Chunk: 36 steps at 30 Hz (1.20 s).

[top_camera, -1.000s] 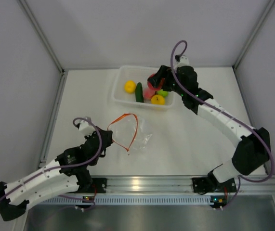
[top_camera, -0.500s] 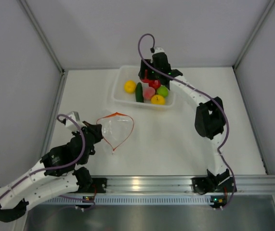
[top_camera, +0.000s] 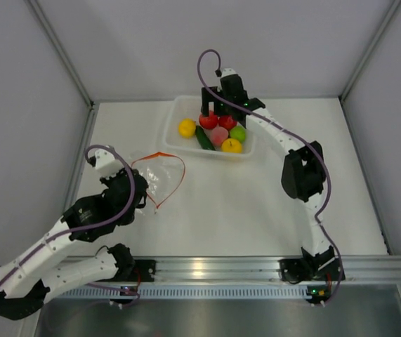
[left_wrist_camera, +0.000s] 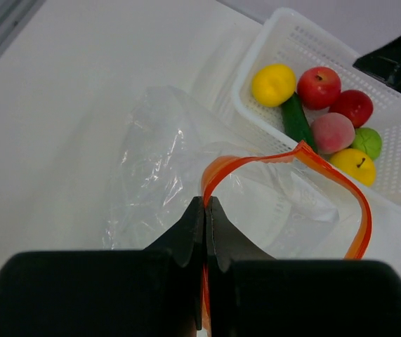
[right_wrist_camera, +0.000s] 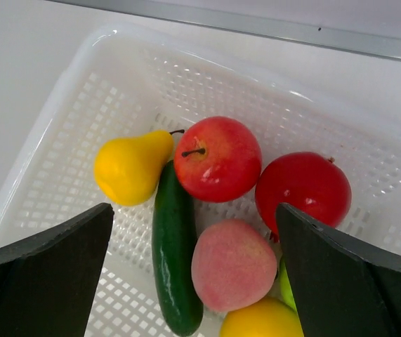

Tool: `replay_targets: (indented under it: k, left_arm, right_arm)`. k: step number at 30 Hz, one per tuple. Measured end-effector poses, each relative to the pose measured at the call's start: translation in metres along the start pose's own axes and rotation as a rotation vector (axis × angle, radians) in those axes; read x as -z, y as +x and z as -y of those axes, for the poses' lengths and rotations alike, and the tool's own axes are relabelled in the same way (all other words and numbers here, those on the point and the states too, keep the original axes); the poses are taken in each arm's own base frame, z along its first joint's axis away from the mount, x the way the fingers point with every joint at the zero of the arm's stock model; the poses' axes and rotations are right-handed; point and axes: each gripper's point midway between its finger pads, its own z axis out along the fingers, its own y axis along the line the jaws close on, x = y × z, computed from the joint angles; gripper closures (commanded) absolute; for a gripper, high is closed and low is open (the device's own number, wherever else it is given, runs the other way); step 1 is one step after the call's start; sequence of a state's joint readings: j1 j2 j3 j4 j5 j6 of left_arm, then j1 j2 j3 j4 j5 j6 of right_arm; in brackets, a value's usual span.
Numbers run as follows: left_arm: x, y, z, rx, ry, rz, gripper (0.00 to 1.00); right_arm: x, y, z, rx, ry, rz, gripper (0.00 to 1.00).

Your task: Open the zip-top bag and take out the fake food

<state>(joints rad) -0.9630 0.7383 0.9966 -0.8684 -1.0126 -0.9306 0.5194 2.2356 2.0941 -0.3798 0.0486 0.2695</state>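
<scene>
The zip-top bag (top_camera: 159,177) hangs from my left gripper above the left of the table, its orange-red zip strip (left_wrist_camera: 295,151) open in a loop. It looks empty in the left wrist view (left_wrist_camera: 165,168). My left gripper (top_camera: 141,194) is shut on the zip strip (left_wrist_camera: 206,205) at the bag's near edge. The fake food lies in the white basket (top_camera: 173,133): a yellow pear (right_wrist_camera: 130,167), a red apple (right_wrist_camera: 218,159), a second red fruit (right_wrist_camera: 303,186), a cucumber (right_wrist_camera: 175,260), a pink peach (right_wrist_camera: 233,265), a green fruit (top_camera: 237,133) and a yellow fruit (top_camera: 232,146). My right gripper (right_wrist_camera: 194,208) hangs open and empty above them (top_camera: 213,112).
The basket (right_wrist_camera: 102,91) stands at the back middle of the table, close to the rear wall. Metal frame rails run along the left edge and the near edge. The right arm reaches across the table's right half.
My right gripper carried a red fruit over the basket and let it go among the others. My left gripper has moved the bag up and to the left, the zip loop still open.
</scene>
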Motion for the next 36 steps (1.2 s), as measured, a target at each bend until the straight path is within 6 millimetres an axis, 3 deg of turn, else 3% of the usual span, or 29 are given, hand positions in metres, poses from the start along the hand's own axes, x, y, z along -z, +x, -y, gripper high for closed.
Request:
replay_targets:
  k: [2, 5, 9, 14, 18, 25, 31, 33, 34, 36]
  left_arm:
    - [-0.005, -0.008, -0.003, -0.023, -0.042, 0.008, 1.0]
    - [-0.014, -0.022, -0.011, -0.042, -0.118, 0.019, 1.0]
    - [-0.036, -0.037, -0.026, -0.068, -0.243, 0.007, 1.0]
    - [-0.072, -0.038, -0.057, -0.086, -0.406, -0.076, 1.0]
    - [-0.098, -0.029, -0.079, -0.092, -0.495, -0.16, 1.0]
    - [-0.143, -0.037, -0.112, 0.006, -0.621, -0.208, 1.0]
    - [-0.19, -0.041, -0.127, 0.102, -0.658, -0.251, 0.98]
    - [-0.21, -0.042, -0.128, 0.12, -0.653, -0.266, 0.89]
    - [-0.218, -0.043, -0.128, 0.128, -0.646, -0.271, 0.77]
    - [-0.232, -0.041, -0.126, 0.143, -0.627, -0.29, 0.63]
  right_arm:
    - [0.012, -0.001, 0.0, 0.002, 0.001, -0.001, 0.0]
    - [0.046, 0.002, 0.004, 0.007, 0.003, -0.008, 0.01]
    - [0.117, -0.001, 0.009, -0.001, -0.002, 0.03, 0.0]
    - [0.211, -0.012, 0.029, -0.061, -0.004, 0.165, 0.01]
    - [0.266, 0.012, 0.047, -0.114, 0.002, 0.23, 0.01]
    - [0.333, 0.059, 0.054, -0.127, -0.018, 0.269, 0.01]
    - [0.391, 0.061, 0.054, -0.124, -0.053, 0.394, 0.01]
    - [0.401, 0.062, 0.054, -0.125, -0.06, 0.424, 0.01]
    - [0.403, 0.066, 0.055, -0.126, -0.058, 0.426, 0.01]
    - [0.404, 0.074, 0.058, -0.124, -0.046, 0.411, 0.01]
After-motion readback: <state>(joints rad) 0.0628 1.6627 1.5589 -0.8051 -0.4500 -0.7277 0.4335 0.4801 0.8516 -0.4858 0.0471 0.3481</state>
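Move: From the left hand, which still pinches the orange edge of the empty bag, the clear far-left table lies about 20 cm ahead, 16 cm left and some 26 cm below; the box sits about 30 cm ahead, 18 cm right and 22 cm below. The right hand hangs open and empty over the box: the red apple is about 2 cm ahead, 2 cm left and 11 cm below, the yellow pear 7 cm farther left of it and 3 cm nearer. Forward and left, sinking in the later part, the left hand carries the bag some 25 cm past the box's left side to the far-left table, tipping down and turning counter-clockwise about 30 degrees each; its fingers start to part at the end. The right hand, staying open, pulls back, right and up from over the box, roughly 40 cm, tipping upward. ##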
